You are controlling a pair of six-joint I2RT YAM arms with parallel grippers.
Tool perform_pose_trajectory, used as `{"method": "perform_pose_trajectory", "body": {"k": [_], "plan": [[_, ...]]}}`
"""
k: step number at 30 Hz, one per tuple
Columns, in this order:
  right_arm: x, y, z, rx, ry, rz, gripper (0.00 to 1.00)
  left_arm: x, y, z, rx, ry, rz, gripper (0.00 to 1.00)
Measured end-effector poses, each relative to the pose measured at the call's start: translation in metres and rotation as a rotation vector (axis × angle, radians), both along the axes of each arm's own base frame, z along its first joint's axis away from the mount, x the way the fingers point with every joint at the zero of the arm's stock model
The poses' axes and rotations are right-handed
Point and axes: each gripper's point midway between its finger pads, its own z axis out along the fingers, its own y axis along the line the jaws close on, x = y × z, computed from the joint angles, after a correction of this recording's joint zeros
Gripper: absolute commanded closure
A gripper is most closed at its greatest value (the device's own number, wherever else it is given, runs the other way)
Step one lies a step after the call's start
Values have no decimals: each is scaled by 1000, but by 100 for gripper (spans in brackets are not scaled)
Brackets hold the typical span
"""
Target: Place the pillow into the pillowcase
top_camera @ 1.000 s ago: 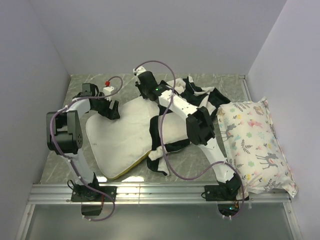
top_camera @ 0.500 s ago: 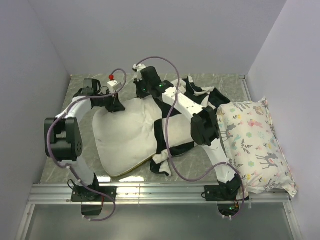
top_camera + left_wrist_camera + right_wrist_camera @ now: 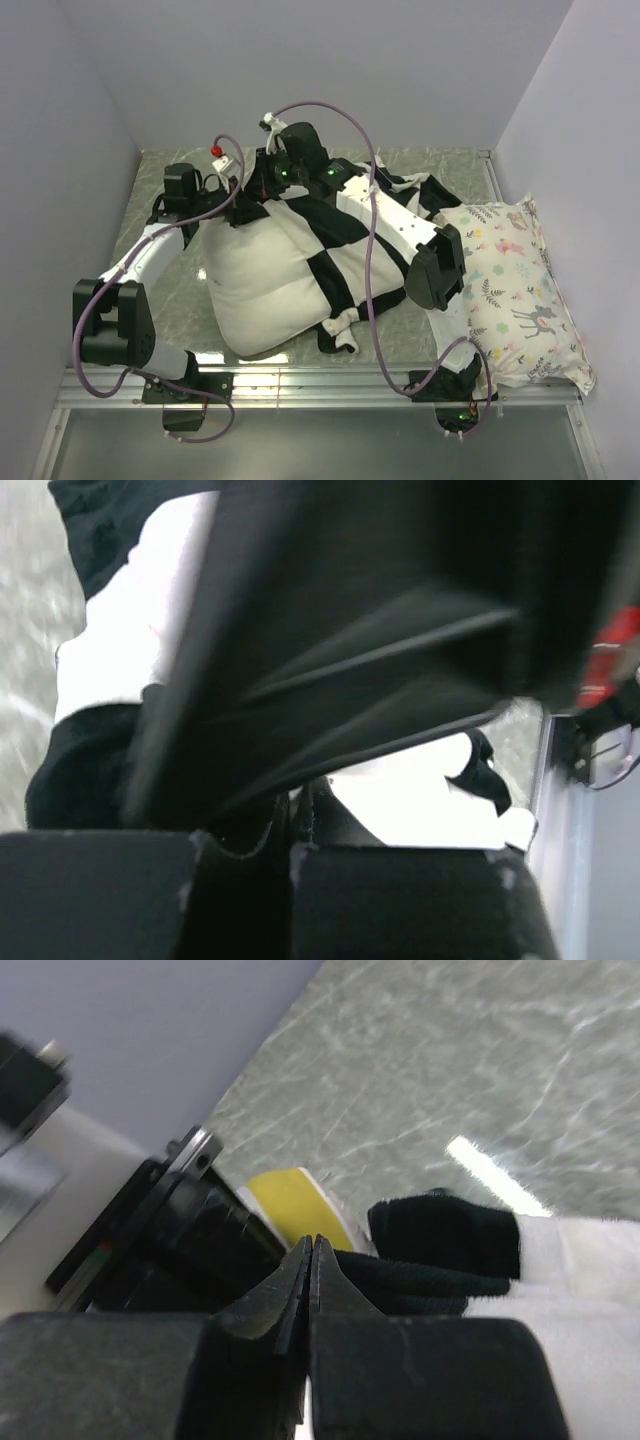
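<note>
The white pillow lies bunched at centre left, with its far end raised. The checkerboard pillowcase covers its right half and far edge. At the pillow's far left corner my left gripper is shut on the pillow's edge. In the left wrist view the black right gripper looms over the shut left gripper. Just right of it, my right gripper is shut on the pillowcase hem. In the right wrist view the right gripper pinches black cloth, with the pillow's yellow band just beyond.
A second pillow printed with deer and plants lies along the right wall. A knotted pillowcase corner hangs near the front metal rail. Walls close in the marble table on the left, back and right.
My left gripper shut on the pillow's far corner. My right gripper shut and swung left, dragging the pillowcase over the pillow's right half. The pillow bunched up and shifted right.
</note>
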Motion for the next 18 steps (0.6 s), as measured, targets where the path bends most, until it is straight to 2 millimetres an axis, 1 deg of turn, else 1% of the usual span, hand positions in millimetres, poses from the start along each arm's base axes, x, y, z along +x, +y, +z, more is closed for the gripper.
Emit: {"method": "perform_pose_trajectory", "body": {"k": [2, 6, 7, 8, 9, 10, 11, 12, 13, 14, 15, 17, 18], "plan": [[-4, 4, -6, -4, 21, 4, 100, 1, 11, -11, -30, 63, 47, 100], [0, 18, -19, -1, 25, 14, 100, 12, 48, -33, -98, 203, 192, 100], [2, 23, -24, 0, 25, 20, 94, 17, 56, -36, -112, 223, 223, 100], [4, 28, -28, 3, 25, 27, 81, 22, 65, -42, -127, 251, 262, 100], [8, 32, -32, 6, 23, 29, 57, 28, 71, -46, -138, 273, 295, 98], [9, 35, -36, 7, 23, 36, 48, 35, 77, -52, -146, 294, 332, 82], [10, 36, -38, 1, 13, 45, 41, 41, 82, -59, -149, 312, 363, 72], [9, 35, -40, -11, 5, 52, 31, 46, 85, -65, -150, 332, 386, 62], [9, 33, -40, -21, -10, 56, 28, 52, 88, -72, -148, 357, 412, 48], [11, 28, -38, -30, -26, 53, 26, 58, 92, -78, -135, 377, 433, 40], [7, 20, -38, -52, -35, 56, 25, 63, 96, -80, -114, 386, 449, 28], [-2, -8, -35, -110, -50, 46, 25, 69, 102, -78, -57, 379, 468, 26], [-7, -26, -32, -134, -60, 33, 25, 72, 108, -70, 5, 327, 465, 24]]}}
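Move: Beneath the two raised, nearly touching hands sits the pillow: its middle about 9 cm back, 7 cm right and 17 cm below the left hand, and about 12 cm back, 10 cm right and 22 cm below the right. Its bare left edge is some 13 cm left and 2 cm back of the left hand. The pillowcase's middle lies roughly 29 cm right and 3 cm back of the right hand, 24 cm down. Carrying the gathered pillow corner left, forward and down, the left hand travels about 10 cm left, swings some 25 degrees counter-clockwise and opens to let go. The right hand, still pinching the pillowcase's black rim, lowers it about 4 cm and draws it 3 cm left, opens, then backs off right about 6 cm. ##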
